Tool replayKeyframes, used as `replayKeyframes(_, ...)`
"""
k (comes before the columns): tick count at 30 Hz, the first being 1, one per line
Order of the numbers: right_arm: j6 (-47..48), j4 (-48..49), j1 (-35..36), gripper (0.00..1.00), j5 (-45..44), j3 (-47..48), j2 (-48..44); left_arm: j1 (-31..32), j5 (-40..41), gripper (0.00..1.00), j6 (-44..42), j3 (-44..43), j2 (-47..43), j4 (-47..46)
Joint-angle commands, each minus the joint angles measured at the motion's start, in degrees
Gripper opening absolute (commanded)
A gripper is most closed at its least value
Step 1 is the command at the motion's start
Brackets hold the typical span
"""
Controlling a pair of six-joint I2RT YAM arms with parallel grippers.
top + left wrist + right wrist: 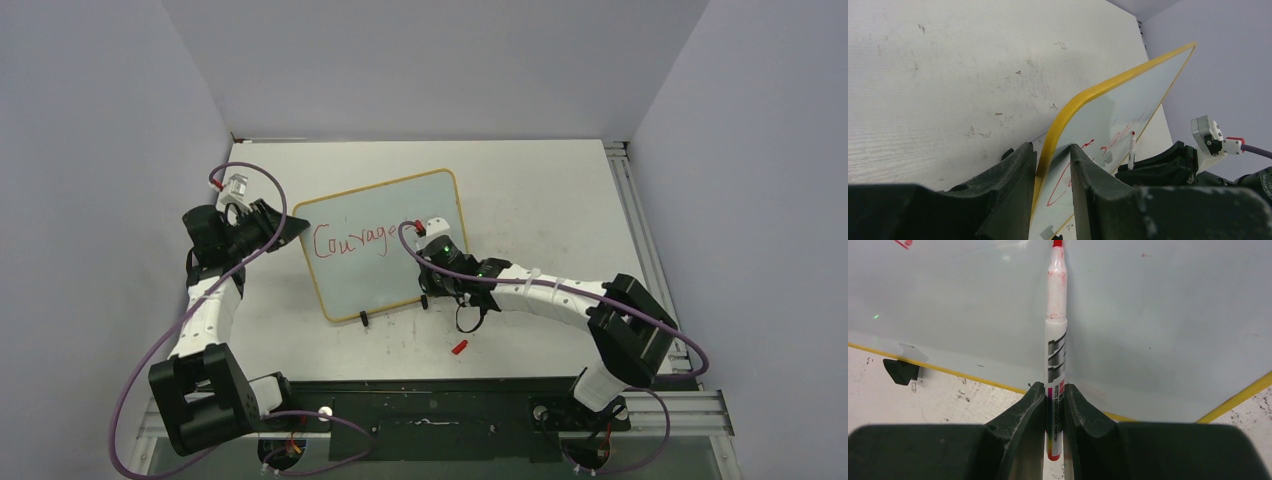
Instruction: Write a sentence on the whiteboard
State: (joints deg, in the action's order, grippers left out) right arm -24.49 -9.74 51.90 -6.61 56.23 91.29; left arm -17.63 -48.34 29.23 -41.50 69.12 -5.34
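Observation:
The whiteboard (375,285), yellow-framed, stands tilted on the table. The sentence (355,242) on it reads "Courage" in red. My left gripper (290,225) is partly open around the board's left edge. In the left wrist view its fingers loosely straddle the yellow frame (1050,150), one on each side of the whiteboard (1128,105). My right gripper (1054,387) is shut on a white marker (1056,335). The marker's red tip points at the whiteboard (1173,315), just after the last letter. The same marker (1131,150) shows upright in front of the red writing (1118,137).
A red marker cap (459,347) lies on the table in front of the board, below my right arm. Two black clip feet (364,319) hold up the board's lower edge; one foot (900,371) shows in the right wrist view. Walls close in the table on three sides.

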Motion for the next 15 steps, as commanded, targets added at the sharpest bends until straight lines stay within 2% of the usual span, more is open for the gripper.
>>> replayKeyframes(1,1.6,0.6,-0.2,0.05,-0.6,2.4,-4.8,-0.1,2.0,0.33,-2.7,-1.3,-3.2,1.2)
replayKeyframes(6,3.3,-1.1,0.0,0.05,2.5,4.0,-11.0,-0.1,9.4,0.58,-8.3,-3.3,-6.9,8.3)
replayKeyframes(15,5.6,-12.2,-0.4,0.05,6.0,5.4,-19.5,1.6,21.8,0.67,-15.3,-7.2,-13.6,18.6)
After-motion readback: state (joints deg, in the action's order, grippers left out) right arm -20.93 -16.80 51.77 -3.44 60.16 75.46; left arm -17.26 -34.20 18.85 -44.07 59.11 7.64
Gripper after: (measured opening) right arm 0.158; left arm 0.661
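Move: The right hand holds the marker with its tip at the short red mark after "Courage", about 6 cm ahead, 4 cm left and 4 cm below. "Courage" centres some 14 cm left and 5 cm ahead of this hand; the right black clip is about 8 cm back, 1 cm left, and the red cap 17 cm back, 6 cm right. The left hand has the whiteboard's left edge between its fingers, with that red mark about 22 cm right, level, 8 cm lower. The marker tip comes off the whiteboard as the right hand, still gripping the marker, lifts away nearly straight up, slow at first and then fast, about 11 cm, its fingers tipping up slightly. Meanwhile the left fingers open from the board's edge and that hand backs off some 3 cm to the left while rising a little, rolling its left side up about 15 degrees and turning counter-clockwise. ##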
